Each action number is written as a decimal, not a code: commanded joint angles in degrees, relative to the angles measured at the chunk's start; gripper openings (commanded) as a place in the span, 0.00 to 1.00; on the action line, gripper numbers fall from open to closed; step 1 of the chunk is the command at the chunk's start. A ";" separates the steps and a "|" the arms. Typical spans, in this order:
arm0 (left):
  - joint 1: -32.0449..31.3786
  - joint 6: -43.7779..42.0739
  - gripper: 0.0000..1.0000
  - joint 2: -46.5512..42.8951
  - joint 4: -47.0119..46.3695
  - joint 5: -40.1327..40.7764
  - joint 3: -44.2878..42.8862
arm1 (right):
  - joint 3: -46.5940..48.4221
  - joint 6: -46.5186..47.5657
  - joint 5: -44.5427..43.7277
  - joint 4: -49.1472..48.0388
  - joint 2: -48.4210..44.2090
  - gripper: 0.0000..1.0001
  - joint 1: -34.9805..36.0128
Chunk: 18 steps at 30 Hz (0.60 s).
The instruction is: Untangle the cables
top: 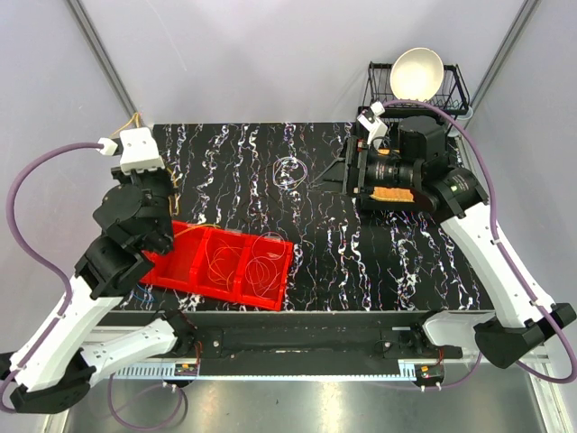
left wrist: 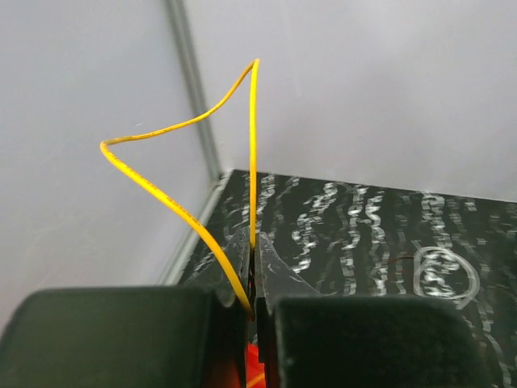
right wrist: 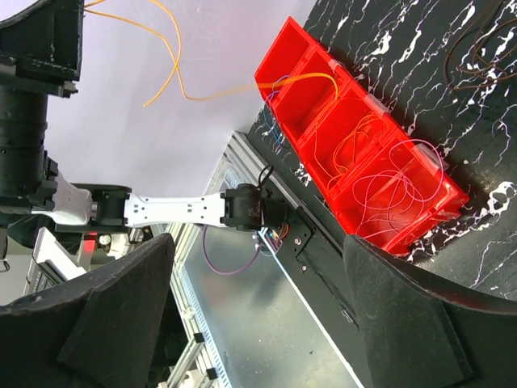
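Observation:
My left gripper (left wrist: 254,239) is shut on a yellow cable (left wrist: 174,129) that arches up out of the jaws, raised above the table's back-left corner. From above, that yellow cable (top: 133,119) pokes out behind the wrist. A red tray (top: 185,264) holds more thin cables: pale pink loops (right wrist: 396,190), orange loops (right wrist: 355,145) and a yellow strand (right wrist: 311,79). A pale coil of cable (top: 291,170) lies on the table at the back middle. My right gripper (top: 345,175) hovers just to its right, open, with nothing between its fingers.
A wire rack (top: 455,90) with a white bowl (top: 416,72) stands off the table's back right corner. The red tray (right wrist: 452,198) sits near the table's front edge (top: 297,311). Metal frame posts (left wrist: 194,89) rise at the back corners.

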<state>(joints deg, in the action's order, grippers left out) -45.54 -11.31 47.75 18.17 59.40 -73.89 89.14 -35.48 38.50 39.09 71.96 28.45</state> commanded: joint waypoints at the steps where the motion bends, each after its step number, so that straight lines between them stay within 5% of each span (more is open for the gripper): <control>1: 4.92 -0.29 0.00 -0.20 2.04 3.18 -2.31 | -0.46 -0.46 0.17 -3.32 -0.25 0.91 0.29; 18: 18.01 7.09 0.00 3.31 7.74 1.17 3.13 | -2.75 0.42 0.87 -3.67 0.02 0.90 0.29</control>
<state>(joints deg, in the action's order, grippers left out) -31.07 -7.27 49.39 24.58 62.50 -71.70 86.43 -35.70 38.59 37.54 72.12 28.45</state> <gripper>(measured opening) 0.012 0.902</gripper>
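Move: The left hand holds the yellow cable high above the red bin, whose middle lies roughly 7 cm back, 5 cm to the right and 42 cm below. The bin's left-end compartment is about 4 cm back and 12 cm left; the white cable coil sits some 16 cm ahead and 26 cm right, on the table. From the idle right hand, the bin's middle is about 29 cm left, 5 cm back and 36 cm below. Left hand carries the pinched yellow cable about 6 cm left, turning counter-clockwise, then sinks towards the red bin. ##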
